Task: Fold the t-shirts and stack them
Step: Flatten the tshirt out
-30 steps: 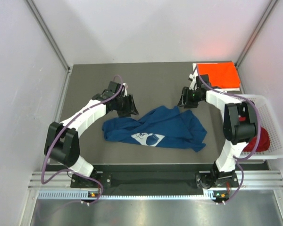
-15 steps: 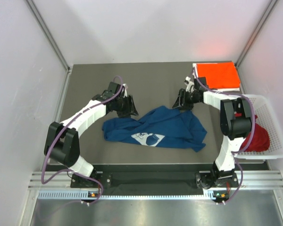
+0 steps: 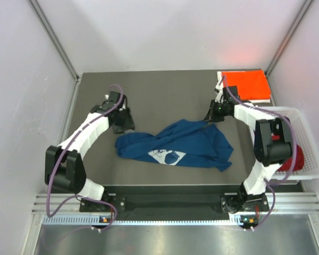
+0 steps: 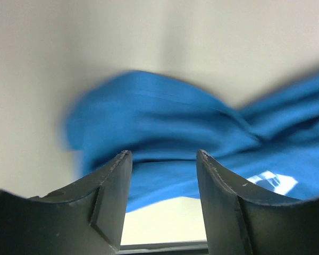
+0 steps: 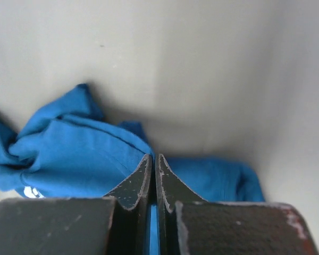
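Observation:
A navy blue t-shirt (image 3: pixel 175 143) with a small white print lies crumpled mid-table. My right gripper (image 3: pixel 212 113) is shut at its upper right edge; in the right wrist view the fingertips (image 5: pixel 155 157) pinch the blue cloth (image 5: pixel 80 154), a sliver of blue showing between them. My left gripper (image 3: pixel 122 121) hovers open just above the shirt's left end, holding nothing; the left wrist view shows the gap (image 4: pixel 164 154) with blue cloth (image 4: pixel 165 122) beyond. An orange-red t-shirt (image 3: pixel 247 85) lies folded at the back right. A dark red t-shirt (image 3: pixel 296 157) sits in the basket.
A white lattice basket (image 3: pixel 307 125) stands at the table's right edge, beside the right arm. White walls enclose the dark table (image 3: pixel 165 90) on three sides. The arm bases sit on the rail along the near edge.
My left gripper swung left, from over the shirt's upper left part to its left end. My right gripper closed at the shirt's upper right edge.

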Available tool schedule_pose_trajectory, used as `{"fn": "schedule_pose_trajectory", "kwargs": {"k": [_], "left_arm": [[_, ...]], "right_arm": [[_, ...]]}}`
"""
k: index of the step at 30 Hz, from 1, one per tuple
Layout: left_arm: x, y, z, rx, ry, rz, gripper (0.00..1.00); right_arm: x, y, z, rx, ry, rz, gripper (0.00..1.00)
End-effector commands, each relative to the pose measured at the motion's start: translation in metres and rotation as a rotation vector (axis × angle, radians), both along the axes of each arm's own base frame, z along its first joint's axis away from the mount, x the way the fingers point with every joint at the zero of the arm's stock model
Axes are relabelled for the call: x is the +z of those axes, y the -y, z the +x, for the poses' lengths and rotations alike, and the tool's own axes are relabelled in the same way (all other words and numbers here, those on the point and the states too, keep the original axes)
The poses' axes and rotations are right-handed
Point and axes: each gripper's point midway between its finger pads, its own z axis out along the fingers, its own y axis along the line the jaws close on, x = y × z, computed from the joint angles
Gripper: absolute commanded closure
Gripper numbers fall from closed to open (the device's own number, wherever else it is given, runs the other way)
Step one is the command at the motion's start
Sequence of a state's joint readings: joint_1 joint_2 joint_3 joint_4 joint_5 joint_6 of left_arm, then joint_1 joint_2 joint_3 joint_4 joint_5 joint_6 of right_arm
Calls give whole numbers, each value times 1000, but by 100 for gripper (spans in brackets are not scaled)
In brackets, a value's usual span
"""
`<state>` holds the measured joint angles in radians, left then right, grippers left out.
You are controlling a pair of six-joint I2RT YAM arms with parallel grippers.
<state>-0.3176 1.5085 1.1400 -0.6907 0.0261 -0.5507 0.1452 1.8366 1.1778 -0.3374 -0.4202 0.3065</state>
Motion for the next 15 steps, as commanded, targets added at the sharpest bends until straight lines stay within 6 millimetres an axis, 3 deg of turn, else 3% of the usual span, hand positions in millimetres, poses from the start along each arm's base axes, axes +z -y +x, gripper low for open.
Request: {"fn": "schedule_pose_trajectory", "kwargs": {"k": [1,6,10,15], "left_arm": [[27,-57,-8,98,45,170,43],[7,-60,-22,97,-1,111,42],[-22,-70,-23,114,-79,86,41],[-35,-69,-15,119,-135,51,42]], "right_arm": [[54,23,8,-65,165,-94,100],[93,15,2,-32,264,-60,100],[101,12,-4,-16,269,-59,100],[105,9,-10,-11,281,-54,100]]}}
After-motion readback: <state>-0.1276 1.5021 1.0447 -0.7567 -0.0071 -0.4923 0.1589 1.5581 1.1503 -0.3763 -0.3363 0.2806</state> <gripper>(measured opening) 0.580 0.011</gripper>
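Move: The left hand, open and about 7 cm above the cloth, is going for the blue t-shirt's crumpled left end, roughly 6 cm to its left and 4 cm back. The shirt's white print is about 19 cm right and 13 cm back of that hand. The right hand already pinches the shirt's far edge; from it the print lies some 21 cm left and 18 cm back, the orange stack about 20 cm right and 19 cm ahead, both near its height. Keeping its pinch on the far edge of the blue shirt, the right hand lifts it almost straight up by about 9 cm, most of that early on, its fingers swinging some 15 degrees forward, and then hovers there. Meanwhile the left hand, fingers staying about half open, sweeps nearly 8 cm left and slightly back towards the crumpled left end, rising a little before it sinks to finish about 3.5 cm lower, with no touch on the cloth to be seen. ##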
